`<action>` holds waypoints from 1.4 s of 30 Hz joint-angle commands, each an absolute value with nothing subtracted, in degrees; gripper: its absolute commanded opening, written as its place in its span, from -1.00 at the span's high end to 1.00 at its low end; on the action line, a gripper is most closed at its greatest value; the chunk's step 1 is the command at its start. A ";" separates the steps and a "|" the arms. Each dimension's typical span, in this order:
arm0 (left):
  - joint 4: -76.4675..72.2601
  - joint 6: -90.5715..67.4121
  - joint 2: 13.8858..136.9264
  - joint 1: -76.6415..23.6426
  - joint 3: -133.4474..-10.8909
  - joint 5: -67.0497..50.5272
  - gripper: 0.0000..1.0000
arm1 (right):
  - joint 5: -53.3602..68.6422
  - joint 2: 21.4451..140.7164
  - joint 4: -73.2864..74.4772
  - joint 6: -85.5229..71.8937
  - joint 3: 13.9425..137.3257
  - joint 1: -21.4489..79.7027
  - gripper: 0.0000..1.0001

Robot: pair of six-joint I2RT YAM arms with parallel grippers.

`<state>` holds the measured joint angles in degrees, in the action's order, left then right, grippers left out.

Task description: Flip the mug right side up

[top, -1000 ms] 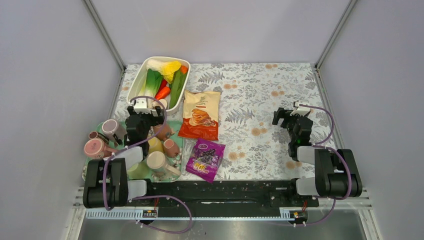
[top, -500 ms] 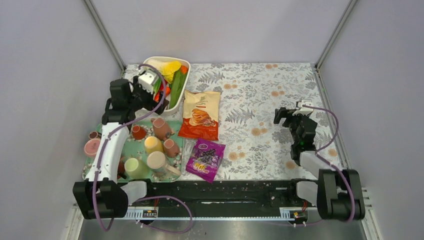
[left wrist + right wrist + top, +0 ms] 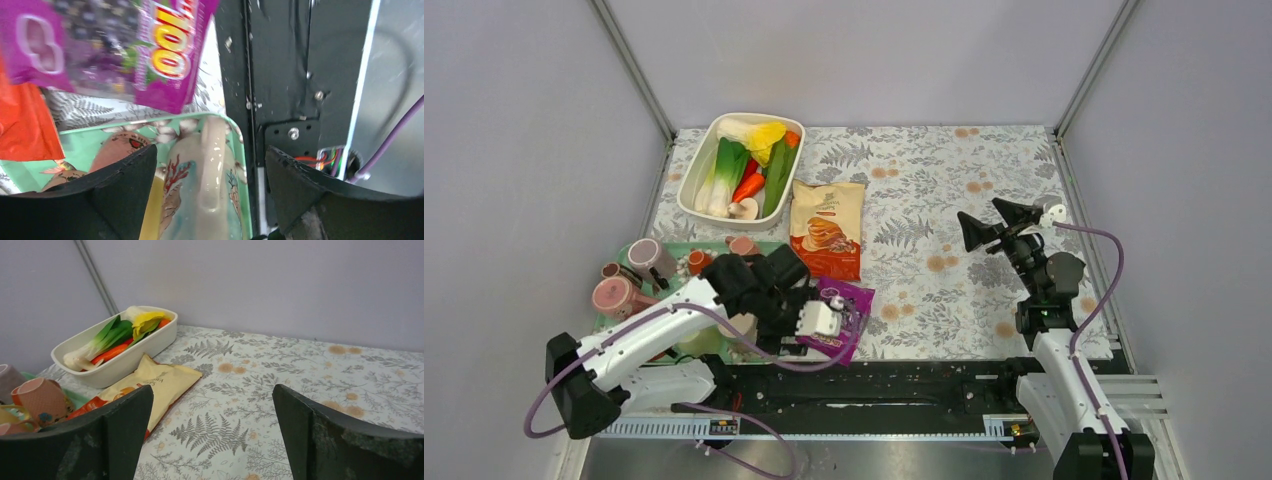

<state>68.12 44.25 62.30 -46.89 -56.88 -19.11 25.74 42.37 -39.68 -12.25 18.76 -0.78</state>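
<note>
A cream mug [image 3: 210, 185] with red coral prints rests at the near right corner of the green tray [image 3: 239, 145], its handle turned up toward the left wrist camera and its mouth not visible. My left gripper [image 3: 211, 150] is open, one finger on either side of the mug with a gap on both sides. In the top view my left gripper [image 3: 759, 300] reaches low over the tray [image 3: 629, 248] and hides part of that mug. My right gripper [image 3: 989, 228] hangs open and empty above the floral cloth, as the right wrist view also shows my right gripper [image 3: 212, 390].
Several other mugs [image 3: 652, 256] stand or lie on the tray. A purple snack bag [image 3: 849, 300] lies just right of the tray, an orange chips bag [image 3: 826, 230] behind it. A white tub of vegetables [image 3: 742, 165] sits at the back left. The black arm rail [image 3: 874, 380] runs along the near edge.
My left arm swung from the vegetable tub down to the tray's near right corner, and its jaws narrowed a little. My right arm rose and stretched out further.
</note>
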 commanded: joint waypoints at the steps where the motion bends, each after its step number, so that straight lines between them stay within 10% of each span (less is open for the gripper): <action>1: 67.35 44.86 61.19 -55.82 -52.29 -6.21 -0.64 | 29.41 42.27 -36.58 -13.97 19.76 1.13 -0.97; 15: 58.11 42.58 70.21 -59.77 -44.10 10.15 -0.24 | 28.63 42.62 -37.59 -12.89 18.43 3.16 -0.97; 29: 61.79 40.33 80.07 -59.77 -46.56 7.15 1.00 | 29.84 42.77 -43.00 -14.85 16.78 3.43 -0.97; 42: 61.73 37.55 70.35 -53.61 -60.73 5.28 1.00 | 31.14 45.03 -39.62 -16.14 18.90 4.09 -0.97</action>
<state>63.05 39.13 76.53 -57.47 -53.08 4.45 29.58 43.72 -40.86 -15.16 16.58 3.09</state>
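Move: The beige mug's handle, which my left hand is going for, sits about 5 cm to its left, 2 cm ahead and 9 cm below; the mug's body is some 11 cm left, 5 ahead and 10 down. The brown cup is about 12 cm ahead and 6 left of that hand, the purple bag 7 ahead and 9 right. From my right hand the mug lies roughly 52 cm left, 14 back and 23 down. I sink my left hand about 9 cm and carry it 5 cm left onto the mug's handle, tilting some 30 degrees until its fingers point nearly straight down, and close them to pinch the handle from both sides. Keeping that pinch, I then draw up and to the right, about 3 cm each, and slightly forward. Meanwhile my right hand, open and empty, drifts a little left and down. ##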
